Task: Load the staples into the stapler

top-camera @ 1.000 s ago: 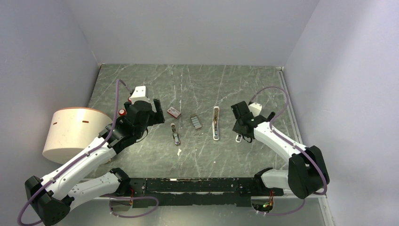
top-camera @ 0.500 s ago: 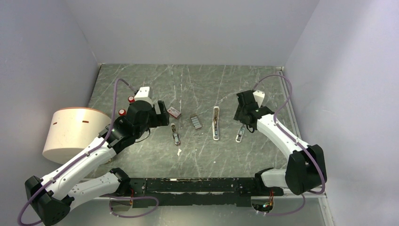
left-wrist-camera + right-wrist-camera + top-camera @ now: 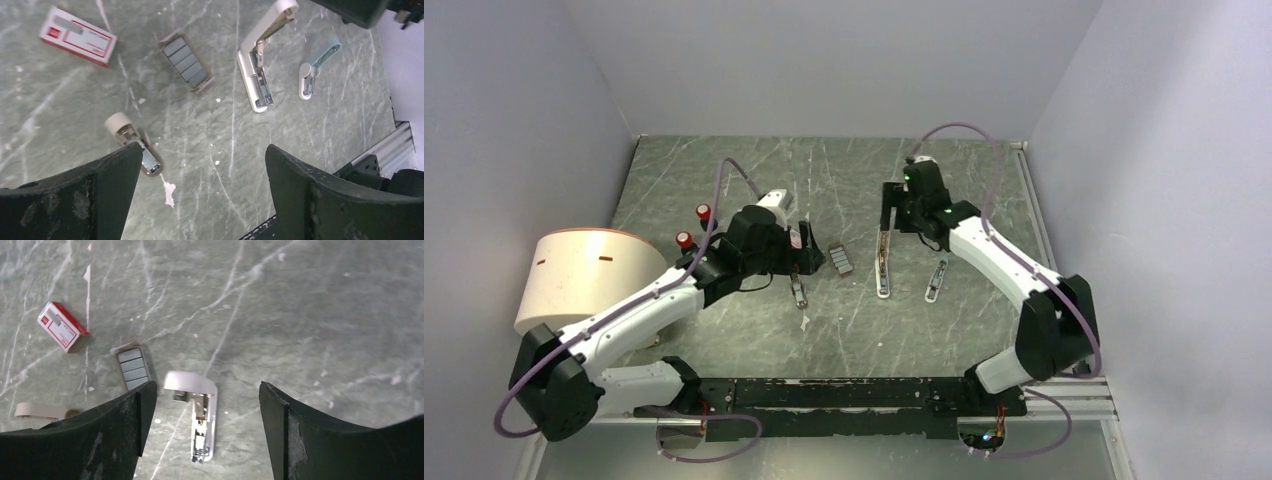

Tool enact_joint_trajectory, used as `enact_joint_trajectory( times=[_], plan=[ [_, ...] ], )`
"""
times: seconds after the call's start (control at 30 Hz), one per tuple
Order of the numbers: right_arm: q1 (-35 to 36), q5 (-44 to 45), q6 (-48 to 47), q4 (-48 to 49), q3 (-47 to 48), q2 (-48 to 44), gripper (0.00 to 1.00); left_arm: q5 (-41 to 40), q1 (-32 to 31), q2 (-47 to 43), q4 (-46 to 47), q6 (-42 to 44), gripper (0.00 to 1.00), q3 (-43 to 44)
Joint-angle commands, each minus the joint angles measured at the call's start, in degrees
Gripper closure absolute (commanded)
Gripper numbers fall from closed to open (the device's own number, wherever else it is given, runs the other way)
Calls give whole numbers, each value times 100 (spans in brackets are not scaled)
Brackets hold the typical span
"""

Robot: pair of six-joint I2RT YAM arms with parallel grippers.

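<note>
The stapler [image 3: 797, 288] is a stubby beige one lying on the table. In the left wrist view the stapler [image 3: 134, 145] is partly behind my left finger. The staples [image 3: 840, 259] are dark-grey strips in a small tray just right of it; the staples [image 3: 186, 62] [image 3: 133, 367] show in both wrist views. My left gripper [image 3: 799, 248] hovers open, just behind the stapler, with nothing between its fingers [image 3: 202, 165]. My right gripper [image 3: 889, 205] hangs open over the far end of the long white stapler [image 3: 197, 410], holding nothing.
The long white stapler [image 3: 883, 262] and a small light-blue stapler [image 3: 937, 279] lie right of the staples. A red-and-white box [image 3: 77, 36] sits behind the beige stapler. A big white cylinder [image 3: 574, 280] stands at the left edge, with two red caps [image 3: 704, 211] nearby.
My right gripper opened, left the light-blue stapler on the table and moved back-left over the long white stapler. My left arm swung right toward the beige stapler.
</note>
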Motion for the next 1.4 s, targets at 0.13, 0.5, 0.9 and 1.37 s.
enact_joint_trajectory(
  times=[0.13, 0.5, 0.9, 1.37],
  plan=[
    [472, 237, -219, -302, 817, 1020, 28, 957, 21, 769, 701, -426, 3, 101],
    [557, 454, 34, -637, 981, 1291, 57, 1664, -78, 1685, 1412, -1031, 14, 114],
    [770, 595, 363, -766, 905, 1198, 64, 1762, -634, 3270, 2297, -1606, 42, 598],
    [873, 746, 647, -712, 747, 1061, 66, 773, -1157, 4534, 2272, -1862, 71, 1202]
  ],
)
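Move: For my right hand, the raised lid tip of the open white stapler is about 4 cm left and 5 cm below, roughly level fore and aft. The stapler's near end is some 17 cm right of my left hand, 1 cm back and 16 cm down. From my left hand at table height, the open staple tray is 6 cm ahead and 8 cm right, and the small grey stapler almost straight below, 1 cm left. I take my right hand about 4 cm left and as far down onto the stapler's raised lid tip, close the fingers on it within the first half second, and keep that pinch. Meanwhile my left hand sweeps some 16 cm right and 15 cm down to the stapler's near end, tipping its fingers about 25 degrees downward and closing them from wide open to about a third. ##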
